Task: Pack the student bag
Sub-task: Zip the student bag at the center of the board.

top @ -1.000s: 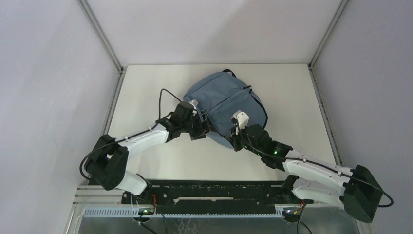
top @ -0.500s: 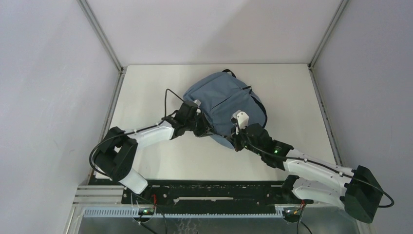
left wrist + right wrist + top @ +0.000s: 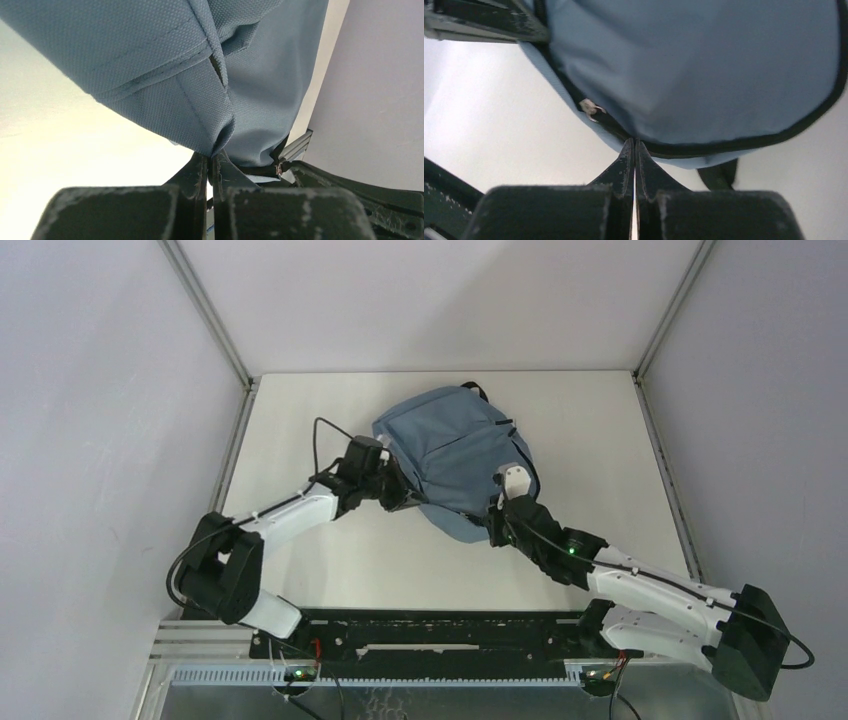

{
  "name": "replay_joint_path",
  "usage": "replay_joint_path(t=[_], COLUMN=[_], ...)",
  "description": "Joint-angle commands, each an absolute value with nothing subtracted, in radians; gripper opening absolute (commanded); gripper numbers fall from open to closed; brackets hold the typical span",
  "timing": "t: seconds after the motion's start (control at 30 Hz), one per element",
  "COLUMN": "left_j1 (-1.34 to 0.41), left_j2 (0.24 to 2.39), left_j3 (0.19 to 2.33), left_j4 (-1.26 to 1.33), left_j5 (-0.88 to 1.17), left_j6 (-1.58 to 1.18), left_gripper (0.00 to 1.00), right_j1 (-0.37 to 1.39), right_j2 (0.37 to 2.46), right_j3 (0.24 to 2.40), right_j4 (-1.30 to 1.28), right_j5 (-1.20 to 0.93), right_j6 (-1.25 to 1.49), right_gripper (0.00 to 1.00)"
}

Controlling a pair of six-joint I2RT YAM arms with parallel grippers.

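The student bag point(image 3: 455, 450), grey-blue with black zippers, lies front pocket up at the middle of the table. My left gripper point(image 3: 393, 496) is at its near left edge, shut on a pinched fold of the bag's fabric point(image 3: 212, 150). My right gripper point(image 3: 496, 527) is at the near right edge, its jaws shut at the black zipper seam of the bag point(image 3: 634, 142). A metal zipper pull point(image 3: 589, 107) hangs just left of the right gripper's tips. The bag's inside is hidden.
A black strap point(image 3: 719, 175) hangs under the bag's near edge, and another strap loop point(image 3: 470, 389) shows at the far end. Metal frame posts point(image 3: 215, 320) and grey walls close the table on three sides. The white tabletop point(image 3: 330, 410) surrounds the bag.
Both grippers stayed shut on the bag. The left gripper moved left and farther away, the right one slightly farther and right; the bag shifted and spread a little to the far left.
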State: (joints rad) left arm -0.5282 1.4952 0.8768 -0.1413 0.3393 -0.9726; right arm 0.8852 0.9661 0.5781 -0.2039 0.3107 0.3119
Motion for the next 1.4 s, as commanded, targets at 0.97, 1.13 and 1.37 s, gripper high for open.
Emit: replay_joint_path(t=[0.97,1.13,1.37], left_j1=[-0.356,-0.356,-0.357], left_j2=[1.384,1.388,1.391], left_j3=[0.851,0.854,0.845], left_j4=[-0.230,-0.230,-0.221], left_j5=[0.356,0.360,0.370], left_j6=[-0.745,-0.744,-0.749], left_gripper=[0.00,0.00,0.00], right_j1=[0.359,0.348,0.347], right_j2=[1.207,1.232,1.164], right_j3=[0.615,0.614,0.547], right_j4=[-0.108,-0.110,-0.086], right_j5=[-0.436,-0.451,-0.396], right_j6=[0.849,0.889,0.931], right_gripper=[0.60,0.60,0.70])
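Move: The left gripper already pinches the bag's edge at one end of the zip; the zip pull is about 10 cm to its right and 4 cm back, 1 cm lower. From the closed right fingers, the zip pull lies roughly 4 cm left and 2 cm ahead, about 1 cm lower. The bag's middle is some 14 cm ahead and 8 cm left of the right hand, 6 cm lower, with the black handle about 30 cm ahead and 3 cm left. Keep the left pinch on the bag's edge and tug it quickly left about 8 cm and slightly forward, then hold it there. Draw the closed right gripper right about 4 cm, leaving the zip pull, then open it well while moving forward and down; bring it back left over the bag's near right edge, fingers tipping down some 40 degrees with the hand's left side rolling up. ##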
